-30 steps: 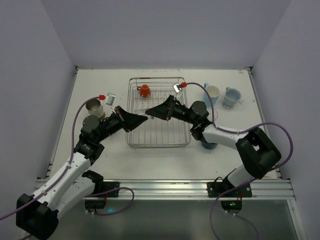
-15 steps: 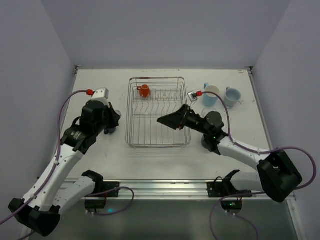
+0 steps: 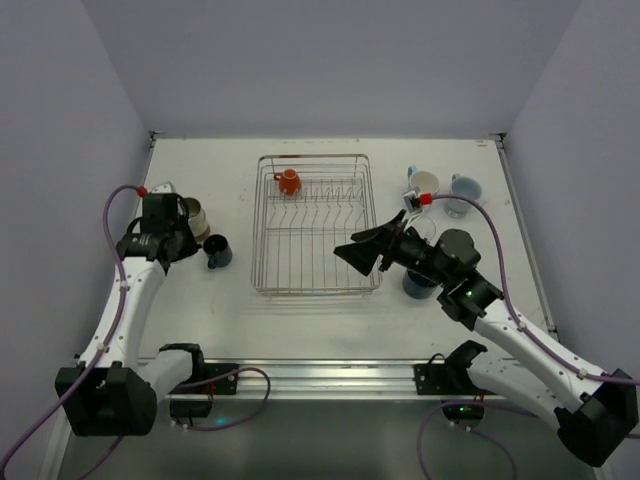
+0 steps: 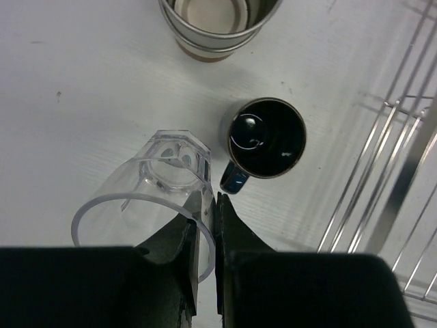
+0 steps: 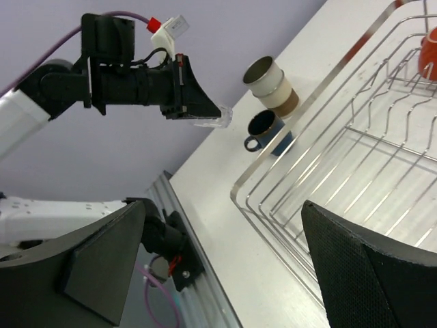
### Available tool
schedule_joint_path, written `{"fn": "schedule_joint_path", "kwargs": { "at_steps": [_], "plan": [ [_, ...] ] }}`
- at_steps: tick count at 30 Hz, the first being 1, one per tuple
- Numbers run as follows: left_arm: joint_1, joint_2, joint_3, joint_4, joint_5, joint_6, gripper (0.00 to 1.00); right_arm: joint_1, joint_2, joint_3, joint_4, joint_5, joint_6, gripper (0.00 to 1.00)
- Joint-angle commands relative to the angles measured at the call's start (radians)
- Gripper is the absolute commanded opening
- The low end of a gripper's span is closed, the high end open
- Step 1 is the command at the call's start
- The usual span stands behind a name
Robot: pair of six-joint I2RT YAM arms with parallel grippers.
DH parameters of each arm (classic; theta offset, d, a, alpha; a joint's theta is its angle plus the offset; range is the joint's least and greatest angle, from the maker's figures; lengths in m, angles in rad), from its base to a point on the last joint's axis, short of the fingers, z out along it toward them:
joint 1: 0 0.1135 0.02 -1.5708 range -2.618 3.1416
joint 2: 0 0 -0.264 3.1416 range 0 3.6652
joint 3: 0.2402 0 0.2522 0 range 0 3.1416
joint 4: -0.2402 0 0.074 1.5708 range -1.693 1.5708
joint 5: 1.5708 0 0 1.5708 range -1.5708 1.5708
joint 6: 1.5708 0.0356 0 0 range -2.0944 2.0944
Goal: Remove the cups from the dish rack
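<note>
The dish rack (image 3: 315,268) stands mid-table with an orange mug (image 3: 288,181) in its far left corner. My left gripper (image 3: 185,243) is left of the rack, shut on the wall of a clear glass (image 4: 147,191). The glass hangs over the table beside a dark blue mug (image 4: 266,137) and a cream-and-brown tumbler (image 4: 218,24). My right gripper (image 3: 355,250) hovers over the rack's near right corner, open wide and holding nothing. In the right wrist view the rack (image 5: 355,171), the glass (image 5: 210,117) and the orange mug (image 5: 430,51) show.
Two light blue mugs (image 3: 424,185) (image 3: 463,192) stand right of the rack. Another dark blue mug (image 3: 418,283) sits partly under my right arm. White walls close in the table on the left, far and right sides.
The left arm has swung left out of the rack, carrying the clear glass. The right arm has drawn back toward the near right, and its jaws have opened wide.
</note>
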State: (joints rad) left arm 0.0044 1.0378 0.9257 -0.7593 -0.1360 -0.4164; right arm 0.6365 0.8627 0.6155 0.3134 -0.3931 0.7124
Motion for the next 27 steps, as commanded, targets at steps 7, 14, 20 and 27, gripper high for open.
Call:
{"fn": "schedule_joint_path", "kwargs": {
  "at_steps": [7,14,20,27],
  "plan": [
    [0.091,0.208,-0.065,0.147,0.041,-0.048,0.00,-0.005,-0.111,0.026,-0.191,0.088,-0.152,0.99],
    [0.108,0.326,-0.076,0.181,0.015,-0.038,0.17,-0.008,-0.094,0.020,-0.185,0.089,-0.153,0.99],
    [0.115,0.324,-0.097,0.198,0.000,-0.032,0.35,-0.006,-0.099,0.013,-0.188,0.115,-0.156,0.99],
    [0.115,0.205,-0.061,0.164,0.004,-0.006,0.56,-0.008,-0.065,0.018,-0.189,0.134,-0.169,0.99]
  ]
}}
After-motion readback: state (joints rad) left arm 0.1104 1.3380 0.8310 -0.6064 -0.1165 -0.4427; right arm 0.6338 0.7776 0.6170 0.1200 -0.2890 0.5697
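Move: The left gripper holds the clear glass by its rim. The bare spot for it lies some 4 cm to the hand's left, level with it fore and aft, and about 15 cm below. The dark blue mug stands about 4 cm ahead, 6 cm to the right and 11 cm down; the stacked cups are roughly 12 cm straight ahead, 9 cm down. From the right hand the spot is around 44 cm left, 6 cm ahead, 29 cm down. Lower the left gripper about 10 cm, easing slightly left and tipping the fingers some 15 degrees further downward, to bring the clear glass to the table beside the dark blue mug. Slow to a stop, open the fingers about halfway to let go of the rim, then just start to lift. Meanwhile, let the empty, open right hand drift a little right and down. ##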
